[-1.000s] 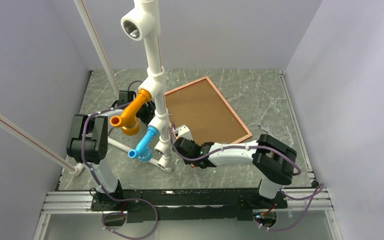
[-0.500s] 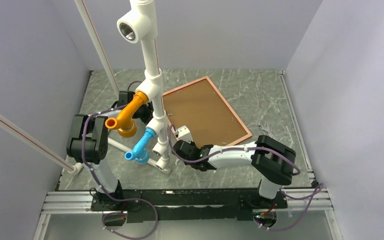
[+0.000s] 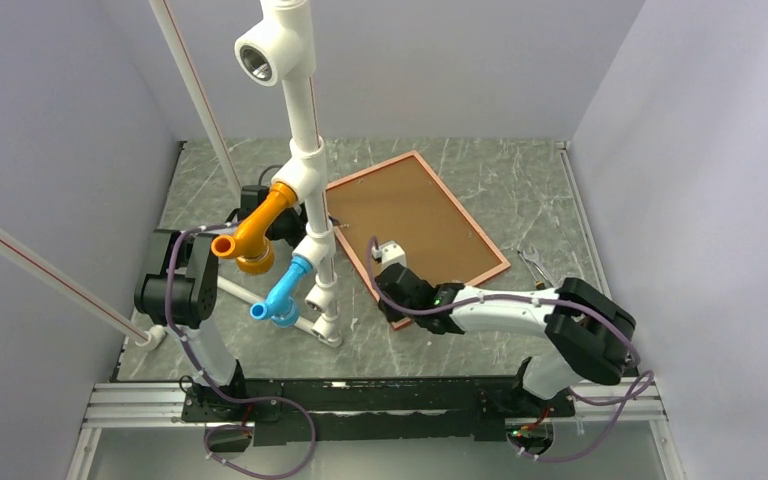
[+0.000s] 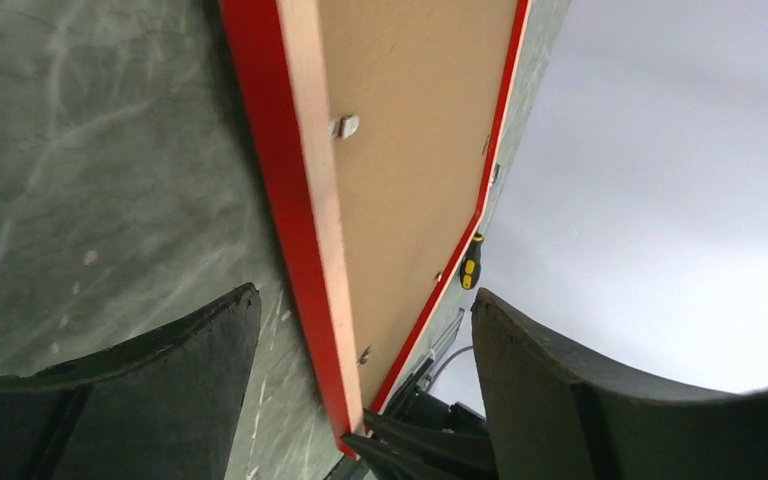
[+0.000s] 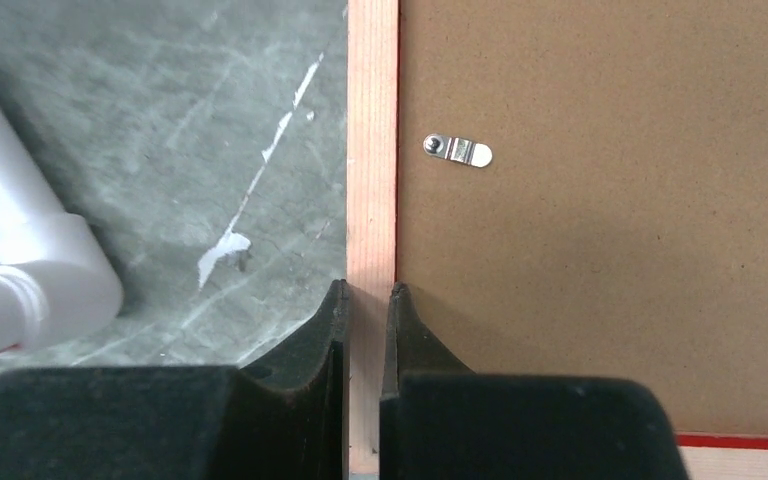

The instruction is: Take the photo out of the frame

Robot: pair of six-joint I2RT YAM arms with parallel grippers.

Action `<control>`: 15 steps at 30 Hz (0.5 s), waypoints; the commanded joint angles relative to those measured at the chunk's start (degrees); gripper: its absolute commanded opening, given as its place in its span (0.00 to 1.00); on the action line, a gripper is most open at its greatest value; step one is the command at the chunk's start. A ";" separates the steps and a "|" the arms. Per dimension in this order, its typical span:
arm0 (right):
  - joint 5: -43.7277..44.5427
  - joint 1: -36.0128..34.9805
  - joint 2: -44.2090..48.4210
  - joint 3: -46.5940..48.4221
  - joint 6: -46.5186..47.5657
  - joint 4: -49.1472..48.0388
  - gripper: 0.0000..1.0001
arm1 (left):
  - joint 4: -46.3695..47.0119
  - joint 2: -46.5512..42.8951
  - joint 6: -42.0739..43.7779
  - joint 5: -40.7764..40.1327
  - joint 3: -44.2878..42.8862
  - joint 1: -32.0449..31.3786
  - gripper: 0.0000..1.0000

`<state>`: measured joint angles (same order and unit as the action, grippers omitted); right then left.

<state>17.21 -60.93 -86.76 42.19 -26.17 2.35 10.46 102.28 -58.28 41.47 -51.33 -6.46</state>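
Note:
The red frame (image 3: 490,243) lies back side up on the table, with the brown backing board (image 3: 410,220) filling it. The photo is hidden under the board. My right gripper (image 3: 386,276) is over the frame's near-left rim. In the right wrist view its fingertips (image 5: 365,292) are almost shut, with only a narrow gap, and have the pale rim strip (image 5: 372,150) between them. A metal tab (image 5: 457,151) lies just ahead on the board (image 5: 580,250). My left gripper (image 4: 365,295) is wide open and empty. It faces the frame's red edge (image 4: 270,150) from the far left.
A tall white pipe stand (image 3: 305,190) with an orange fitting (image 3: 255,232) and a blue fitting (image 3: 285,288) stands left of the frame and hides my left gripper from above. A yellow-handled screwdriver (image 4: 471,262) lies right of the frame. Walls close three sides.
My right arm has swung right and reached farther onto the frame's near-left rim. The frame has shifted slightly right. The pipe stand has leaned a little left.

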 commanded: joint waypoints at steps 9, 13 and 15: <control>-10.29 5.99 8.06 3.56 -1.75 -3.04 0.00 | 16.69 3.52 -5.85 5.00 2.73 -6.20 0.81; -11.33 5.95 8.21 4.63 -1.69 -2.62 0.00 | 17.67 3.88 -5.44 4.52 2.98 -6.59 0.77; -12.11 5.99 8.22 5.06 -1.92 -2.61 0.00 | 15.84 4.40 -3.83 4.24 2.12 -6.78 0.74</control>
<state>8.45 -54.83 -81.30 43.05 -26.57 3.49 23.31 106.19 -63.29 44.84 -48.45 -13.13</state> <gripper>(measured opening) 0.092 0.764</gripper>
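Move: Right of the left hand, some 6 cm off, 1 cm back and roughly 3 cm lower, lies the picture frame's left rail, with its far clip about 7 cm to that hand's right and level. The right hand already grips the same rail, near its near-left corner. From the right hand the near clip sits about 6 cm straight ahead, and the white pipe elbow some 12 cm left and 5 cm back. Lifting the near-left corner of the frame, the right hand keeps its closed grip on the rail and rises about 3 cm, easing slightly forward, mostly early on, its wrist rolling nearly 10 degrees left side up. Meanwhile the left hand, fingers still wide open, sweeps some 5 cm right and a little back towards the left rail, turning slightly clockwise. ##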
